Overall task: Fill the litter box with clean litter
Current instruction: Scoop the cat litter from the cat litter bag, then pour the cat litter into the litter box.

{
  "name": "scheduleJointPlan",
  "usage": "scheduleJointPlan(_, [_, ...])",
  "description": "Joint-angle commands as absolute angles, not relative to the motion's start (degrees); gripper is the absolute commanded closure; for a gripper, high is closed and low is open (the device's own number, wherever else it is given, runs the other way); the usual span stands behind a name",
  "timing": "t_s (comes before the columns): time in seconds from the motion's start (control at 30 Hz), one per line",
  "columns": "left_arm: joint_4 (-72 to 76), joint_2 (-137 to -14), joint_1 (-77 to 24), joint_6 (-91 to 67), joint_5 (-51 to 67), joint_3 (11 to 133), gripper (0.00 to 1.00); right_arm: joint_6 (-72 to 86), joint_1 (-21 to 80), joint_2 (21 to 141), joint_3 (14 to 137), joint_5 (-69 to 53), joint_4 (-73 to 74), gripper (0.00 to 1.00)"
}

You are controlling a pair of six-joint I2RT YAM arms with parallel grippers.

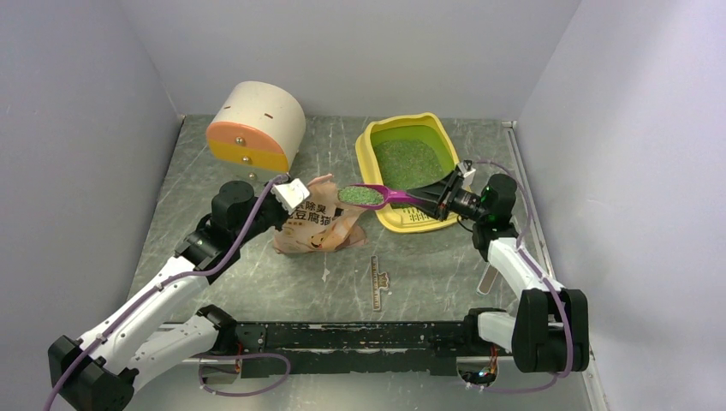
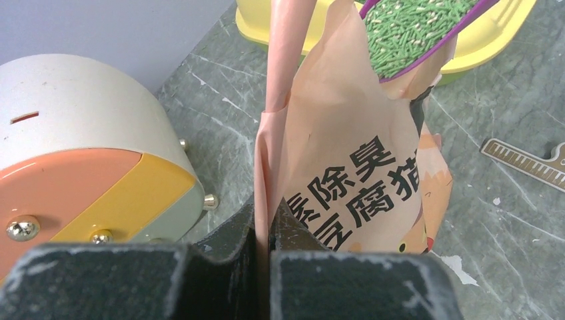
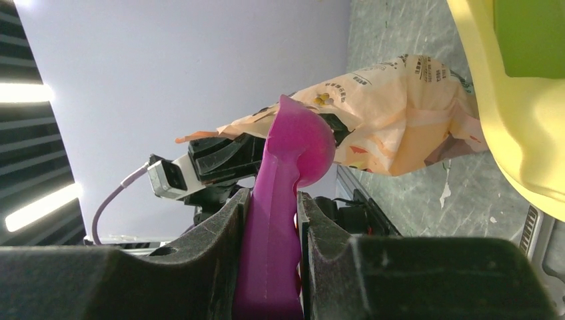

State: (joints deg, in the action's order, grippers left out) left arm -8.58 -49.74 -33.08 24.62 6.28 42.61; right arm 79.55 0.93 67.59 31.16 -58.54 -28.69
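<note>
The yellow litter box with its lime-green pan stands at the back right, and a layer of clean litter covers its floor. My right gripper is shut on the handle of a magenta scoop. The scoop's bowl is full of green granules and hovers over the mouth of the pink litter bag, left of the box. My left gripper is shut on the bag's left edge and holds it upright. The scoop's handle sits between the right fingers.
A cream-and-orange cylindrical container lies at the back left, close to the left arm. A small wooden ruler lies on the table in front of the bag. Grey walls close in both sides.
</note>
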Motion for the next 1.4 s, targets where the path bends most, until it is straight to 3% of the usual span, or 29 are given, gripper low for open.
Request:
scheduleJointPlan(0.0, [-5.26, -49.23, -32.78, 23.41, 4.07, 45.84, 0.95, 79.43, -1.71, 65.4, 32.9, -59.8, -28.34, 1.0])
scheduleJointPlan(0.53, [-4.45, -50.51, -32.78, 22.6, 5.24, 45.61, 0.95, 86.07, -7.94, 63.3, 33.8, -61.67, -34.15, 1.0])
scheduleJointPlan(0.87, [-5.29, -50.02, -32.78, 22.39, 6.16, 45.62, 0.95, 80.66, -15.95, 66.02, 35.58, -61.18, -29.86, 1.0])
scheduleJointPlan(1.37, [-7.03, -48.8, -32.78, 22.4, 10.8, 45.96, 0.95, 65.34, -19.4, 74.02, 41.09, -44.3, -16.9, 1.0])
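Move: The right hand already grips the purple scoop, its bowl heaped with litter beside the bag mouth. The litter box's middle lies about 11 cm ahead of this hand, level with it sideways and some 17 cm below. The litter bag is roughly 24 cm to the hand's left, 3 cm back and 10 cm lower; the bag clip lies 22 cm back and 9 cm left, on the table. From the left hand, the box is about 12 cm ahead, 32 cm right and 18 cm lower. Keeping its grip on the scoop handle, the right hand carries the load away from the bag mouth, first rightward with a rise of about 3 cm, then faster right and forward while sinking some 4 cm, bringing the bowl over the litter box. In all it goes about 13 cm right and 8 forward, turning some 25 degrees clockwise. The left hand stays put, still pinching the bag's edge. ##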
